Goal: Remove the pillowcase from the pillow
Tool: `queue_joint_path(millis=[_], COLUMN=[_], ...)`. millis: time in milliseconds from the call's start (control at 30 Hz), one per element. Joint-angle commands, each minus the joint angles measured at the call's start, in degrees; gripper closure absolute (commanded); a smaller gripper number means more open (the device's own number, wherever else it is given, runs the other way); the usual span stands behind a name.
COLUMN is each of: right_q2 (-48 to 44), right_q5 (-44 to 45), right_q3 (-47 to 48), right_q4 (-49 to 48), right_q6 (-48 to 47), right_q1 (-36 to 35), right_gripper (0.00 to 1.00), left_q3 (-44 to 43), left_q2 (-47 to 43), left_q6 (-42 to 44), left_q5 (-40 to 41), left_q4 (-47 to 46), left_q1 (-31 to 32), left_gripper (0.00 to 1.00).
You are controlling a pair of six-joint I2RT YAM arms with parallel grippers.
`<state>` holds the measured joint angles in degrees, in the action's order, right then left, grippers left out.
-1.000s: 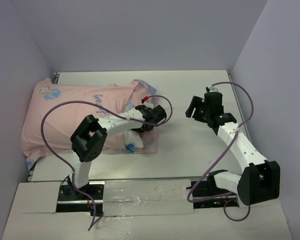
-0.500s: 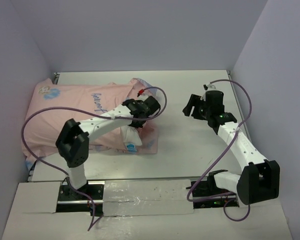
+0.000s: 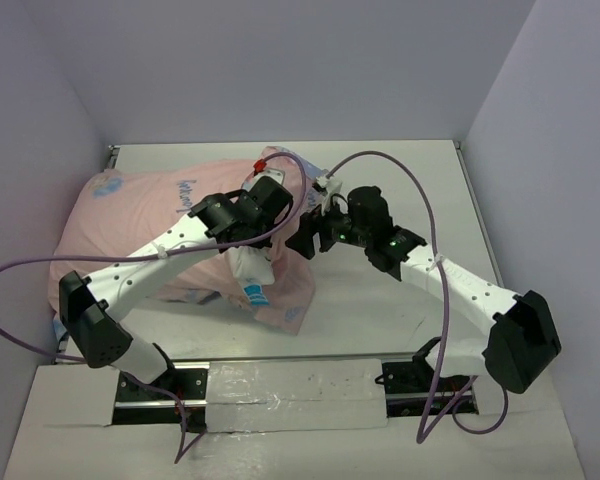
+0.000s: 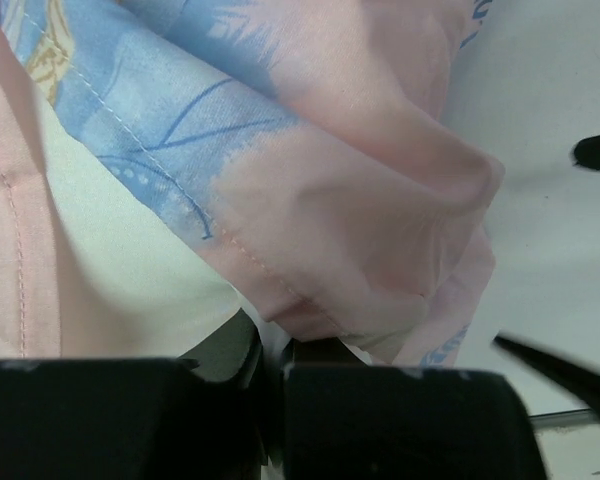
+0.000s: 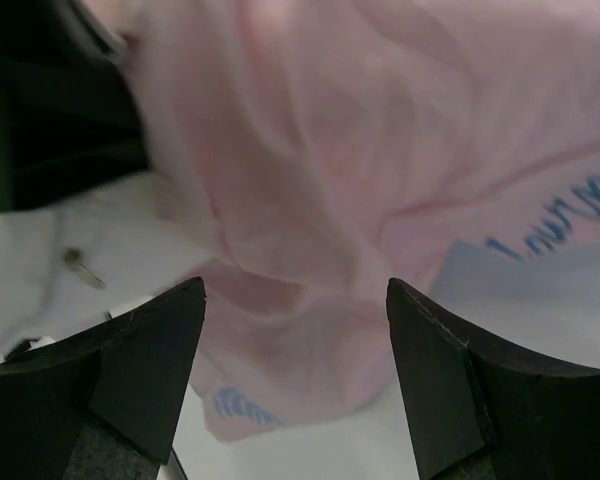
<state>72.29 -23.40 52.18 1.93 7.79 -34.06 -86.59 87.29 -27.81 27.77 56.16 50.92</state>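
Note:
The pillowcase (image 3: 140,225), pale pink side up with blue marks, covers the pillow at the left of the table. Its open end hangs bunched near the middle (image 3: 280,290). My left gripper (image 3: 277,212) is shut on the pillowcase's hem (image 4: 310,300) and holds it lifted. A strip of the white pillow (image 4: 120,270) shows inside the blue hem in the left wrist view. My right gripper (image 3: 302,238) is open right beside the lifted end. Pink fabric (image 5: 310,230) fills the space just beyond its fingertips (image 5: 150,350), not touching them.
The white tabletop (image 3: 400,170) lies to the right of the pillowcase and behind it. Purple-grey walls close in the table on the left, back and right. Purple cables loop above both arms. The arm bases sit on a white rail (image 3: 290,385) at the near edge.
My left gripper has moved up, lifting the pillowcase's open end. My right arm has swung left from the right side of the table up to that end.

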Motion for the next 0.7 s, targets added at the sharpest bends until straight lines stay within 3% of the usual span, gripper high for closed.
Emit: queue_joint_path(millis=[0,167,267,300,367,400,567,667], right_q2=[2.1,8.6,13.4,14.4,15.2,14.9,11.0,9.0], right_q5=[-0.4,3.7,7.0,9.3,21.1,26.0,44.1,47.5], right_q3=[2.6,7.4,10.6,12.0,12.5,12.2,11.1,10.0], right_q4=[-10.4,-11.3,-9.5,-8.6,-6.0,-5.2,3.1,6.2], right_q6=[1.1,3.5,4.4,5.7,8.4,11.3,18.3,22.7], right_q1=[-3.1,-7.2,-8.1,-8.2,-8.0,-7.8,-1.5,5.1], right_gripper=[0.2,0.2,0.28,0.54,0.9,1.0,1.0,1.0], left_q3=[-0.7,-0.9,-0.3,-0.1,0.5,1.6,4.0,5.3], left_q2=[-0.5,-0.6,-1.3,-1.7,-2.2,-3.0,-4.3,-4.7], left_q6=[-1.0,-1.2,-1.5,-1.7,-2.1,-2.2,-3.4,-4.2], left_q5=[-0.7,-1.8,-2.6,-2.5,-1.9,-1.8,-1.4,-1.4], left_q4=[-2.9,-3.5,-3.8,-3.5,-3.4,-3.5,-2.6,-1.8], left_q1=[0.1,0.1,0.1,0.1,0.1,0.1,0.0,-0.1], left_gripper=[1.0,1.0,1.0,1.0,1.0,1.0,1.0,1.0])
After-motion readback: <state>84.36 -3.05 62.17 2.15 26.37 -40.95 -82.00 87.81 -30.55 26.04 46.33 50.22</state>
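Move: Some 7 cm to the right hand's left, 3 cm ahead and about level with it, hangs the pink fold of the pillowcase beside its open edge. The white pillow corner, already pinched in the left hand, lies about 10 cm left and 1 cm ahead of the right hand; the case's hanging flap is roughly 13 cm back, 5 cm left and 17 cm below. From the left hand that fold is about 3 cm right, 2 cm ahead and slightly higher. Reaching left about 7 cm with open fingers, the right hand comes up beside the left gripper, edges forward and shuts on the pink pillowcase fold, then draws it back right some 3 cm and on forward, turning clockwise some 20 degrees. The left hand keeps its pinch on the white pillow corner and, after the grip, goes about 2 cm right, a little forward and down, as if pulled along. ##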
